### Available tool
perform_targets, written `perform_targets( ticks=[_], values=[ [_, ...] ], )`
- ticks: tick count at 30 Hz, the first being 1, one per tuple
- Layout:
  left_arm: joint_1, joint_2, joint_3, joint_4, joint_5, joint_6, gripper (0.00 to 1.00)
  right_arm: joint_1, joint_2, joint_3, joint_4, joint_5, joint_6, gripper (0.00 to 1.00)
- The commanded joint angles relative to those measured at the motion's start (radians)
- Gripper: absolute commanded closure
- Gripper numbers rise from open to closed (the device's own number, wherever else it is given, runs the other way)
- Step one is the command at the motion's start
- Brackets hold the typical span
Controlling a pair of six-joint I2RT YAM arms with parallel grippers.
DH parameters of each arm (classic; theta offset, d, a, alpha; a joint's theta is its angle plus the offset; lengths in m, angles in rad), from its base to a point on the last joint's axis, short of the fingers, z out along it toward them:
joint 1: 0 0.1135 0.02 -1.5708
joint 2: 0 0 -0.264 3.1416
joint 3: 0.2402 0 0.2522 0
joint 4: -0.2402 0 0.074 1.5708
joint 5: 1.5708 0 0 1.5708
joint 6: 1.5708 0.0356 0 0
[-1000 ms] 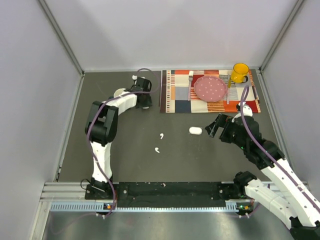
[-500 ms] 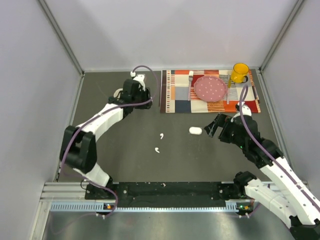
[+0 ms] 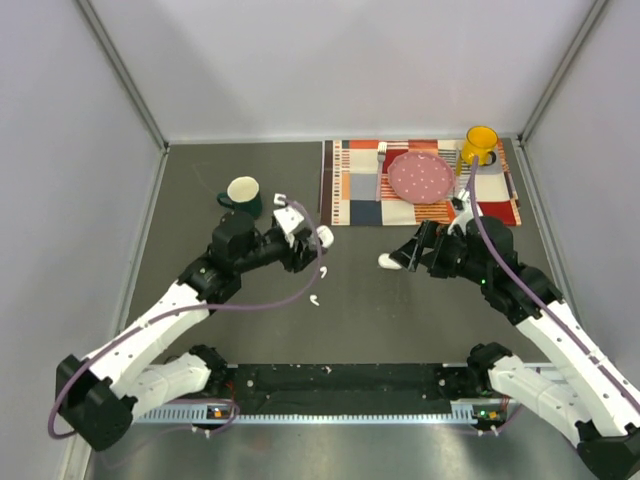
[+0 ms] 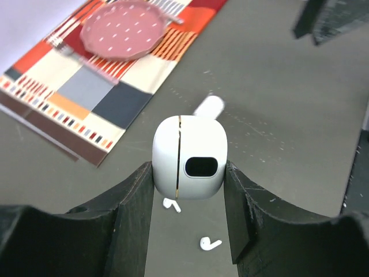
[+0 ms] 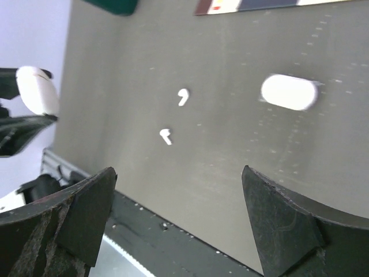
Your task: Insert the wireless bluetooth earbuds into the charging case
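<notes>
A white rounded charging case (image 4: 189,157) with a thin seam and a dark oval patch sits clamped between the black fingers of my left gripper (image 4: 189,168), held above the grey table. From above, that case (image 3: 322,238) hangs at mid-table in my left gripper (image 3: 311,241). Two tiny white earbuds (image 4: 171,203) (image 4: 210,243) lie loose on the table just under it; the right wrist view shows both earbuds (image 5: 183,97) (image 5: 166,136). My right gripper (image 5: 179,222) (image 3: 409,254) hovers open and holds nothing.
A white oblong capsule (image 3: 390,261) (image 5: 288,92) lies on the table by the right gripper. A green mug (image 3: 243,193) stands back left. At the back right, a striped placemat (image 3: 355,205) carries a pink plate (image 3: 420,177), cutlery and a yellow mug (image 3: 480,145).
My left arm swung from beside the green mug at the back to mid-table, carrying the case. The right gripper moved left, over the white capsule.
</notes>
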Motion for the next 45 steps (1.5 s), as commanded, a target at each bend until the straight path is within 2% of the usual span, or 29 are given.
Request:
perform_targets(
  ticks=[1,7,11,18,23,45],
  values=[
    [-0.043,-0.084,-0.042,0.072,0.141,0.147,1.0,-0.01,0.016,0.062,0.131,-0.212,-0.019,0.12],
    [-0.12,-0.124,-0.05,0.04,0.17,0.211,1.0,-0.007,0.041,0.065,0.184,-0.292,-0.006,0.23],
    [-0.193,-0.128,-0.039,0.003,0.086,0.236,1.0,0.034,0.062,0.088,0.217,-0.33,0.014,0.25],
    [-0.295,-0.105,-0.01,-0.031,-0.067,0.299,1.0,0.18,0.13,0.149,0.234,-0.27,0.006,0.26],
    [-0.35,-0.086,0.013,-0.048,-0.115,0.32,1.0,0.237,0.181,0.169,0.243,-0.255,0.0,0.28],
    [-0.394,-0.085,0.031,-0.046,-0.152,0.309,1.0,0.286,0.256,0.169,0.237,-0.255,-0.012,0.5]
  ],
)
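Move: The left hand already holds the closed charging case about 24 cm above the table; the right hand's fingers, open and empty, are some 17 cm to its right and 5 cm back, slightly lower. From the right hand the case is therefore 17 cm left, 5 cm ahead. Beneath the left hand, one earbud lies 3 cm ahead, the other 4 cm back and 2 cm left; a white case rests about 15 cm right, 6 cm ahead. The left hand keeps its grip and brings the charging case about 9 cm back and 5 cm right, turning clockwise some 20 degrees and tipping its fingers upward, then holds it still. The right hand swings about 12 cm left to meet it, drawing back 4 cm, rising nearly 6 cm and then sinking 2 or 3, and turns counter-clockwise almost 30 degrees as its wide-open fingers narrow to about half around the case, not yet shut on it. ##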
